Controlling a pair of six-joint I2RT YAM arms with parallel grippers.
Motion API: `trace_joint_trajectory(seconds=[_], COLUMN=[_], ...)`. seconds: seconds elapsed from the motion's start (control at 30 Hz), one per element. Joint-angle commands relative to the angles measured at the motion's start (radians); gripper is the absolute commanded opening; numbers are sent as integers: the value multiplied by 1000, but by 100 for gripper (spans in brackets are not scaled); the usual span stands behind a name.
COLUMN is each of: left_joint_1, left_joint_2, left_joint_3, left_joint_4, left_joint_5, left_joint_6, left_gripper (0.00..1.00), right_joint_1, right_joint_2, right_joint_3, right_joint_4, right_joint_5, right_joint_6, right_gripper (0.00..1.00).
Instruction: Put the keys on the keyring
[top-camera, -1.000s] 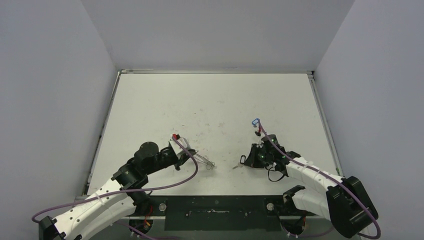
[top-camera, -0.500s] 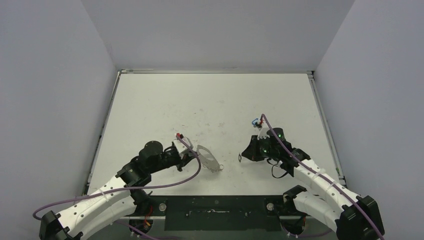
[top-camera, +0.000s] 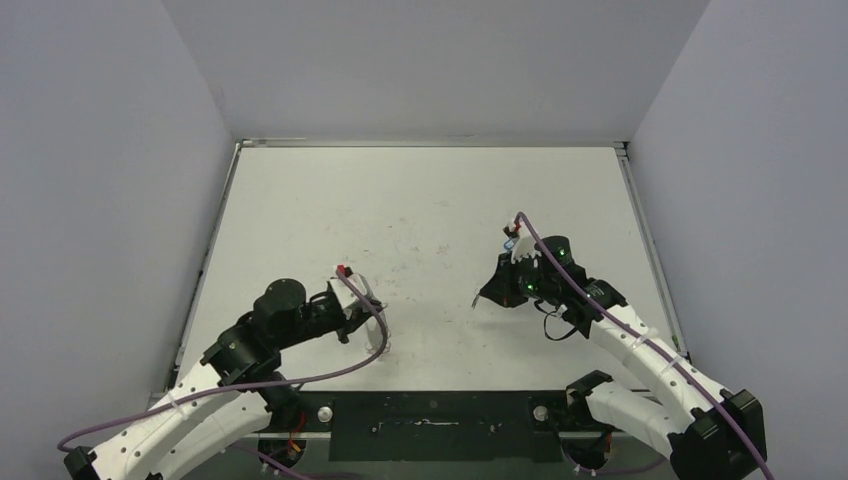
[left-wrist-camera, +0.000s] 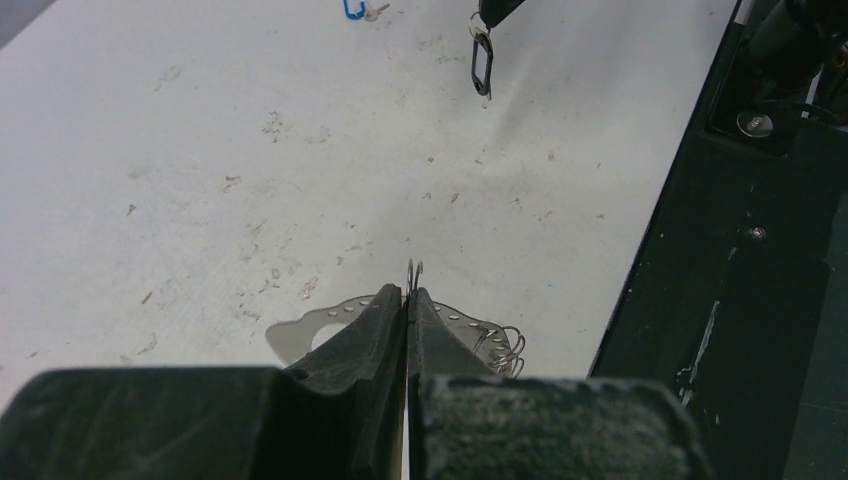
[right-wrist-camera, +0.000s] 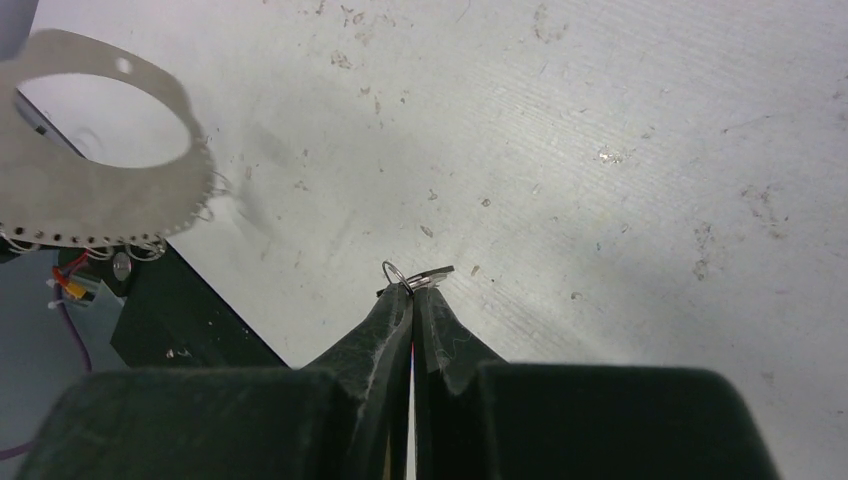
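Observation:
My left gripper (left-wrist-camera: 408, 292) is shut on a wire loop at the rim of the keyring (left-wrist-camera: 296, 337), a pale grey plate held off the table. From the right wrist view the keyring (right-wrist-camera: 95, 195) hangs at upper left with its big hole showing. My right gripper (right-wrist-camera: 412, 292) is shut on the dark-headed key (right-wrist-camera: 430, 273), pinching it by the small split ring. In the left wrist view that key (left-wrist-camera: 482, 66) dangles above the table. The blue-headed key (left-wrist-camera: 352, 9) lies on the table behind the right wrist (top-camera: 509, 243). Left gripper (top-camera: 364, 318) and right gripper (top-camera: 484, 297) face each other.
The white tabletop (top-camera: 420, 200) is scuffed and speckled. A black mounting strip (top-camera: 430, 410) runs along the near edge between the arm bases. Purple cables (top-camera: 380, 335) loop off both wrists. Grey walls close in three sides.
The left arm has lifted the keyring off the table and drawn it back to the left. The right arm has raised the dark key and carried it farther from the near edge.

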Motion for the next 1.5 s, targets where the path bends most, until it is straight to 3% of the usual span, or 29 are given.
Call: trace_joint_trajectory(seconds=[0.0, 0.17, 0.33, 0.5, 0.77, 1.17, 1.3, 1.47], left_joint_1=[-1, 0, -1, -2, -8, -75, -98, -118], left_joint_2=[-58, -75, 5, 142, 320, 465, 464, 467], left_joint_3=[110, 170, 147, 102, -16, -129, -145, -136], left_joint_4=[-172, -314, -302, -158, 271, 714, 797, 787], left_joint_5=[-46, -71, 14, 62, 110, 131, 125, 120], left_joint_6=[74, 131, 156, 133, 83, -47, -73, -85], left_gripper=[0, 0, 0, 0, 0, 0, 0, 0], right_joint_1=[3, 4, 4, 6, 8, 42, 79, 161], right_joint_2=[21, 29, 36, 30, 23, 51, 47, 41], right_joint_3=[43, 34, 16, 14, 24, 45, 71, 104], right_joint_4=[-1, -2, -4, -28, -51, -15, -13, -7], right_joint_5=[-38, -39, -47, -54, -67, -101, -95, -62], right_joint_6=[-32, -35, -40, -52, -76, -65, -65, -72], right_gripper=[0, 0, 0, 0, 0, 0, 0, 0])
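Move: The left hand already holds the keyring, a grey plate with small rings. The black-tagged key, gripped by the right hand, lies about 20 cm to its right, 4 cm ahead and 7 cm lower. On the table the blue-tagged key is some 19 cm ahead of the left hand, 28 cm right and 20 cm below. From the right hand, the keyring is about 20 cm left, 7 cm back and 2 cm higher. Left hand sways left, then carries the keyring 12 cm right and down towards the key; right eases back. ##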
